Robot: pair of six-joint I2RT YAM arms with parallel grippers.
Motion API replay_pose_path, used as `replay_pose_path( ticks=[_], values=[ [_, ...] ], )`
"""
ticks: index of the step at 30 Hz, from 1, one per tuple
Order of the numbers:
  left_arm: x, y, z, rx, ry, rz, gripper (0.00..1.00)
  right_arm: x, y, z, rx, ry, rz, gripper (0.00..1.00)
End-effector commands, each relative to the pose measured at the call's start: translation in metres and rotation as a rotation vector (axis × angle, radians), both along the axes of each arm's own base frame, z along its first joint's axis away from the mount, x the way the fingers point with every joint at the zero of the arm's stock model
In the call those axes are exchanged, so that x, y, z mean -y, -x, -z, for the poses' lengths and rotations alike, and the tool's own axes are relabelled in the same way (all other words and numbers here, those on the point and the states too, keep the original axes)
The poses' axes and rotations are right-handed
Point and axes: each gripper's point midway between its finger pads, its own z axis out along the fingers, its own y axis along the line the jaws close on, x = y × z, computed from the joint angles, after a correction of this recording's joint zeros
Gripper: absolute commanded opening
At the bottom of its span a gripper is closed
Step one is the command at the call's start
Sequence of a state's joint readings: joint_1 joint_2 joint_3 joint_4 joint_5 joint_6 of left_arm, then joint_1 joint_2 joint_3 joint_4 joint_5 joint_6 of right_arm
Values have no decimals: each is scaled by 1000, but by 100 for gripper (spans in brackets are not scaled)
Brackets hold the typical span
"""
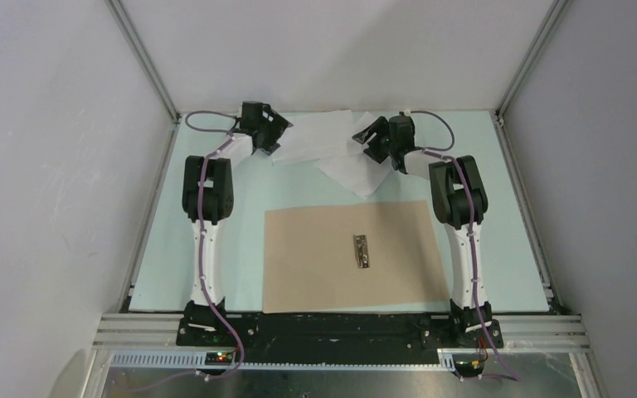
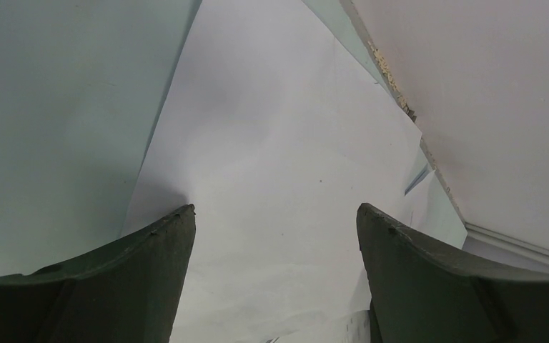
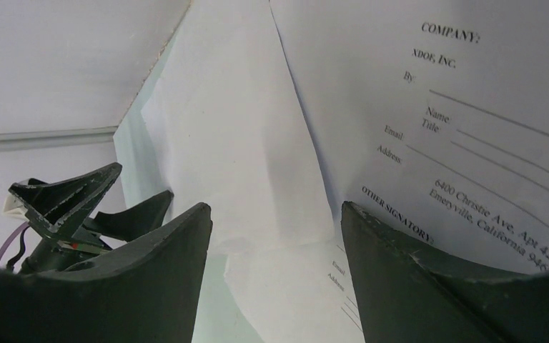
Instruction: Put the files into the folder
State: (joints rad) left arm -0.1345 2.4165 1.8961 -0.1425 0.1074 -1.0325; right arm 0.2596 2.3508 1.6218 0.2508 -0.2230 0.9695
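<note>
The tan folder (image 1: 352, 255) lies open and flat at mid-table, its metal clip (image 1: 362, 251) facing up. The files are two white sheets overlapping at the back of the table. My left gripper (image 1: 277, 139) hovers open over the left edge of the blank sheet (image 1: 315, 137), which fills the left wrist view (image 2: 279, 136) between the spread fingers of the left gripper (image 2: 275, 214). My right gripper (image 1: 365, 139) is open at the printed sheet (image 1: 357, 172). In the right wrist view this gripper (image 3: 275, 211) holds nothing; the printed sheet (image 3: 436, 107) lies beside the blank sheet (image 3: 236, 143).
The pale green table mat (image 1: 216, 249) ends at white walls close behind the sheets. Aluminium posts (image 1: 145, 62) stand at the back corners. From the right wrist, the left gripper (image 3: 78, 207) shows just across the paper. Both arm bases sit at the near edge.
</note>
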Motion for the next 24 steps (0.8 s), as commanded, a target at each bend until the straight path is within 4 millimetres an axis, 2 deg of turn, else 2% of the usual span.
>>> replay_pose_path(
  ticks=[1, 7, 14, 18, 20, 24],
  values=[
    [-4, -2, 12, -36, -8, -23, 89, -5, -10, -1, 10, -10, -9, 71],
    [-1, -3, 14, -40, 0, -15, 88, -21, -8, -5, 19, -46, -57, 71],
    [-1, -3, 14, -43, 2, -11, 88, -43, -8, -26, 43, -173, -134, 66],
    [0, -4, 13, -38, 7, -5, 89, -54, -11, -37, 55, -201, -163, 61],
    [1, -4, 10, -32, 8, 2, 89, -57, -14, -41, 57, -198, -166, 52],
    [7, -5, -7, -3, 19, 45, 89, -60, -22, -40, 52, -187, -172, 26]
  ],
)
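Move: The blank sheet's near right corner is almost under the right hand's open fingers; its middle lies about 14 cm to that hand's left, 5 cm farther out and some 2 cm below. The printed sheet, partly under it, has its middle about 4 cm back, level sideways. The open folder is roughly 36 cm back and 3 cm left. From the left hand the blank sheet's middle is some 10 cm to the right, level forward. The right hand takes the blank sheet's edge near its near right corner between its fingers, sliding left about 5 cm low over the sheets towards the sheet's middle. It turns roughly 10 degrees, counter-clockwise with its left side rising, then closes to about half its starting gap while rising some 2 cm and easing slightly forward. The left hand stays put, open, over the sheet's left part. ##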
